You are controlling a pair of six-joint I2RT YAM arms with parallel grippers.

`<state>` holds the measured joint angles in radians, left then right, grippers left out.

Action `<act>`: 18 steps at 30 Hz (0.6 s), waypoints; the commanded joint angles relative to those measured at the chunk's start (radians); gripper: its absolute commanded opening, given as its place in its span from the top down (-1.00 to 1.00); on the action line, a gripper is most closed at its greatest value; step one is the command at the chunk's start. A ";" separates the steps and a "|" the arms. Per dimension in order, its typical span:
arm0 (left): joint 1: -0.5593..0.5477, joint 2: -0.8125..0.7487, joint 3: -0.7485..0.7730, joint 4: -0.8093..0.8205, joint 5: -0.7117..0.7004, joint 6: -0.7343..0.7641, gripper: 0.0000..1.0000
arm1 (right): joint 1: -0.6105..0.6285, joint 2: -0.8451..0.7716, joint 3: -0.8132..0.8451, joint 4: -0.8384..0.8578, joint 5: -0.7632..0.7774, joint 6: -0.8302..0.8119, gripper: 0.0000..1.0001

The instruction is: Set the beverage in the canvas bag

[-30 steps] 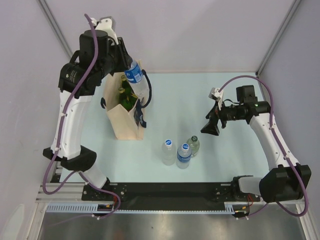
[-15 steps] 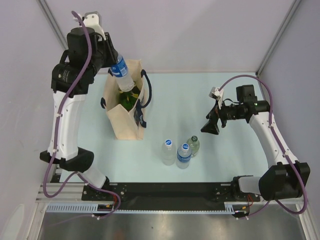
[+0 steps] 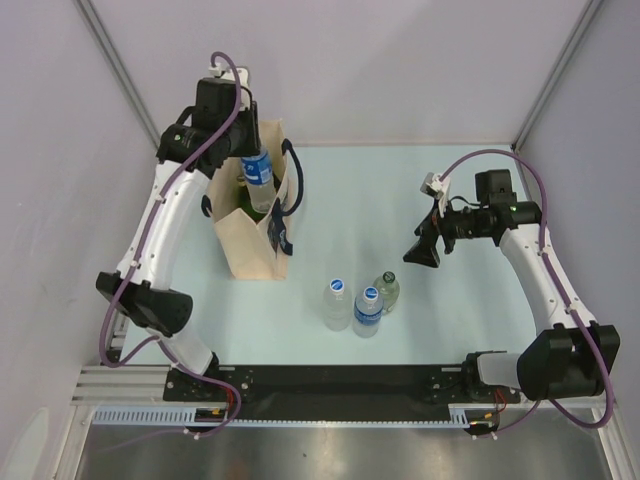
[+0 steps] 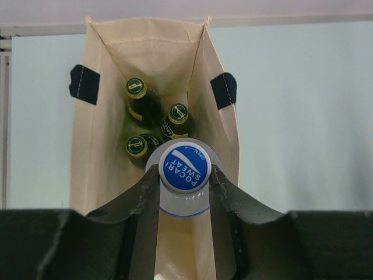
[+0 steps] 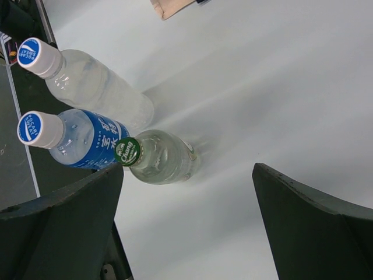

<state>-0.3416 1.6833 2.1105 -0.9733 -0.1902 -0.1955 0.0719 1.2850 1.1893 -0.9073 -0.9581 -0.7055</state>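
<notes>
The beverage, a clear Pocari Sweat bottle with a blue label (image 3: 257,171) and blue-white cap (image 4: 185,167), hangs upright in the open mouth of the beige canvas bag (image 3: 250,245). My left gripper (image 3: 246,150) is shut on the bottle's neck just under the cap, seen from above in the left wrist view (image 4: 185,182). Inside the canvas bag (image 4: 102,146) stand three dark bottles with green caps (image 4: 178,112). My right gripper (image 3: 418,255) hovers open over the table, right of the loose bottles, with nothing between its fingers (image 5: 186,175).
Three bottles stand near the table's front middle: a clear one (image 3: 338,303), a blue-labelled one (image 3: 368,311) and a small green-capped Chang bottle (image 3: 387,290). In the right wrist view the Chang bottle (image 5: 157,156) is nearest my left finger. Grey walls enclose the table.
My left arm has swung the bottle from a tilt beside the bag's rim to upright over its mouth and lowered it. The right arm has not moved.
</notes>
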 commanded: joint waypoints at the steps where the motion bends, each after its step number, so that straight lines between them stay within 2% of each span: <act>1: 0.003 -0.028 -0.024 0.220 0.023 0.031 1.00 | -0.006 -0.003 -0.010 0.021 -0.005 0.012 -0.99; 9: 0.003 -0.008 -0.159 0.309 0.075 0.071 1.00 | -0.014 -0.007 -0.017 0.021 -0.004 0.011 -1.00; 18: 0.003 -0.095 -0.490 0.565 0.103 0.149 0.99 | -0.017 -0.010 -0.025 0.022 -0.004 0.011 -1.00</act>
<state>-0.3416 1.6978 1.7020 -0.6659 -0.1226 -0.0948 0.0586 1.2850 1.1629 -0.9054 -0.9546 -0.7055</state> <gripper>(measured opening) 0.385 0.995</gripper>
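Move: The left hand still holds the blue-labelled water bottle by its cap over the canvas bag, whose middle lies about 3 cm ahead, 2 cm left and 23 cm below. Of the green bottles inside, one stands roughly 4 cm ahead and 6 cm left, another 8 cm ahead and 1 cm left, the third 11 cm ahead and 6 cm left, all some 26 cm down. From the right hand the bag's middle is about 16 cm ahead, 33 cm left and 8 cm lower. Downwards for the most part, about 12 cm and quickening towards the end, the left hand lowers the water bottle into the bag beside the three green bottles, easing some 3 cm forward and slightly right on the way. The wrist tips down and turns clockwise by about 5 degrees each, while the fingers keep their pinch on the cap. ##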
